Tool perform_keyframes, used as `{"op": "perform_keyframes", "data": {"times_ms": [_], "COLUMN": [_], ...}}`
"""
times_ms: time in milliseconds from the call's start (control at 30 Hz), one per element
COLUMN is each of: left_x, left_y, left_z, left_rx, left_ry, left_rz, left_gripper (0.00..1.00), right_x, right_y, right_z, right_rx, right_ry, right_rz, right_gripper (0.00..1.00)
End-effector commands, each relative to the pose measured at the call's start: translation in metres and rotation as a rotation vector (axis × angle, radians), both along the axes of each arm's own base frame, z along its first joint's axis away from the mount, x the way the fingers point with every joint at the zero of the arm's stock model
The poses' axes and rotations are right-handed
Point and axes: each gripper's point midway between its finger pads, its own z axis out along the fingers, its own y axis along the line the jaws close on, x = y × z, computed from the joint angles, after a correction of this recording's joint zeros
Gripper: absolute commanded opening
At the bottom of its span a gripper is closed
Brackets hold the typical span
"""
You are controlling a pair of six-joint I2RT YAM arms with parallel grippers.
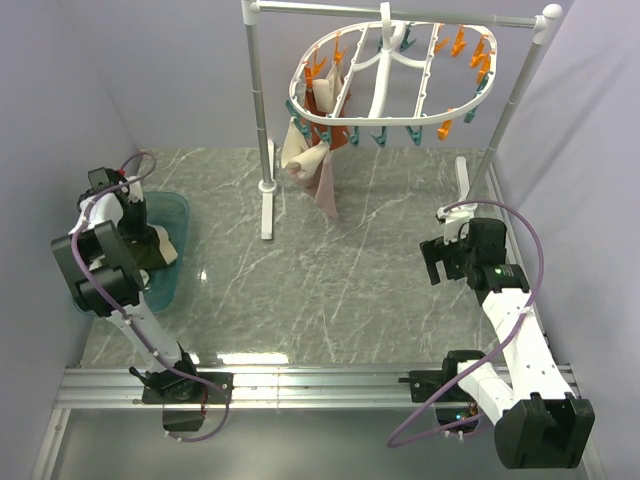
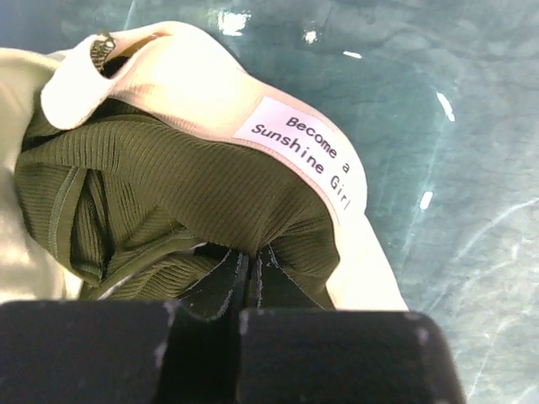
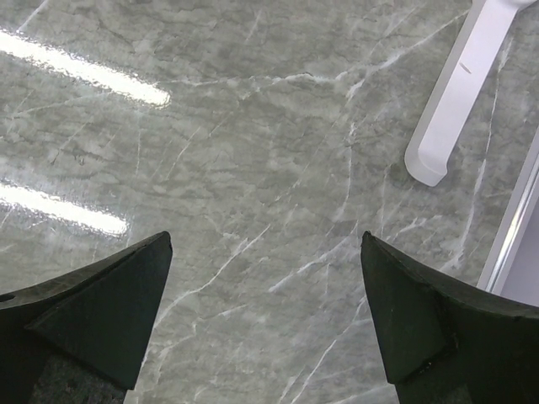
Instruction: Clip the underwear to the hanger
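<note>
The underwear [image 2: 194, 177], dark olive ribbed fabric with a pale beige waistband and a small printed label [image 2: 299, 151], lies bunched in a teal tray [image 2: 438, 101]. My left gripper [image 2: 251, 252] is shut, its fingertips pinched together on a puckered fold of the olive fabric. From above, the left gripper [image 1: 150, 245] reaches down into the tray [image 1: 178, 208] and hides part of the underwear. The hanger [image 1: 400, 122], a white oval frame with orange and teal clothespins, hangs from a rail at the back. My right gripper [image 3: 265, 244] stands wide open over bare marble, also seen at the right [image 1: 440, 260].
A cream-white cloth [image 2: 17, 126] lies under the underwear in the tray. Pinkish-beige and rust-red garments [image 1: 310, 160] hang from the hanger's left side. The white pole stand [image 1: 262, 130] has a foot [image 3: 459, 84] near my right gripper. Walls close in on both sides.
</note>
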Motion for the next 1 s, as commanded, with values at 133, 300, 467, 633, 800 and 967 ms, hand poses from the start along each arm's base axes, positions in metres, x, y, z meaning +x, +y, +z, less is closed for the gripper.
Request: {"op": "perform_keyframes", "data": {"times_ms": [133,300,467,633,800,967], "left_x": [0.011,0.005,-0.003,-0.018,-0.055,-0.083], "left_y": [-0.006,-0.019,-0.056,-0.133,-0.237,-0.305], "left_z": [0.110,0.162,0.205,0.241,0.230,0.204], "left_rx": [0.057,0.056,0.003,-0.049,-0.159,-0.277], "left_ry": [-0.203,-0.270,-0.328,-0.402,-0.398,-0.368], "left_rz": [-0.044,-0.093,-0.201,-0.447,-0.777,-1.009], "left_gripper": [0.00,0.00,0.00,0.00,0.00,0.00], "right_x": [0.008,0.009,0.012,0.015,0.014,0.009], "right_y": [0.002,0.006,0.008,0.012,0.020,0.028], "right_z": [0.022,0.031,0.035,0.042,0.044,0.039], "right_rx": [0.019,0.034,0.045,0.061,0.097,0.134], "right_ry": [-0.056,-0.072,-0.071,-0.069,-0.008,0.063], "right_rz": [0.001,0.016,0.025,0.037,0.064,0.091], "right_gripper": [1.00,1.00,1.00,1.00,1.00,1.00]}}
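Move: The left fingers are already shut on the green underwear inside the basket, whose middle is about 5 cm back and 2 cm left. The hanger's middle hangs some 60 cm to the right, 12 cm ahead and 35 cm above; its stand's left foot is about 31 cm right, 11 cm ahead and 4 cm below. From the open right hand, the underwear lies roughly 75 cm left, 12 cm ahead and 10 cm below. Straight up first, about 20 cm out of the basket, then in a quickening sweep of nearly 30 cm to the right, the left hand carries the pinched green underwear towards the hanger side, easing back some 7 cm late on. Its wrist swings about 50 degrees clockwise as the fingers tip up, their grip kept. The open right hand rises roughly 3 cm and drifts slightly left and forward. ##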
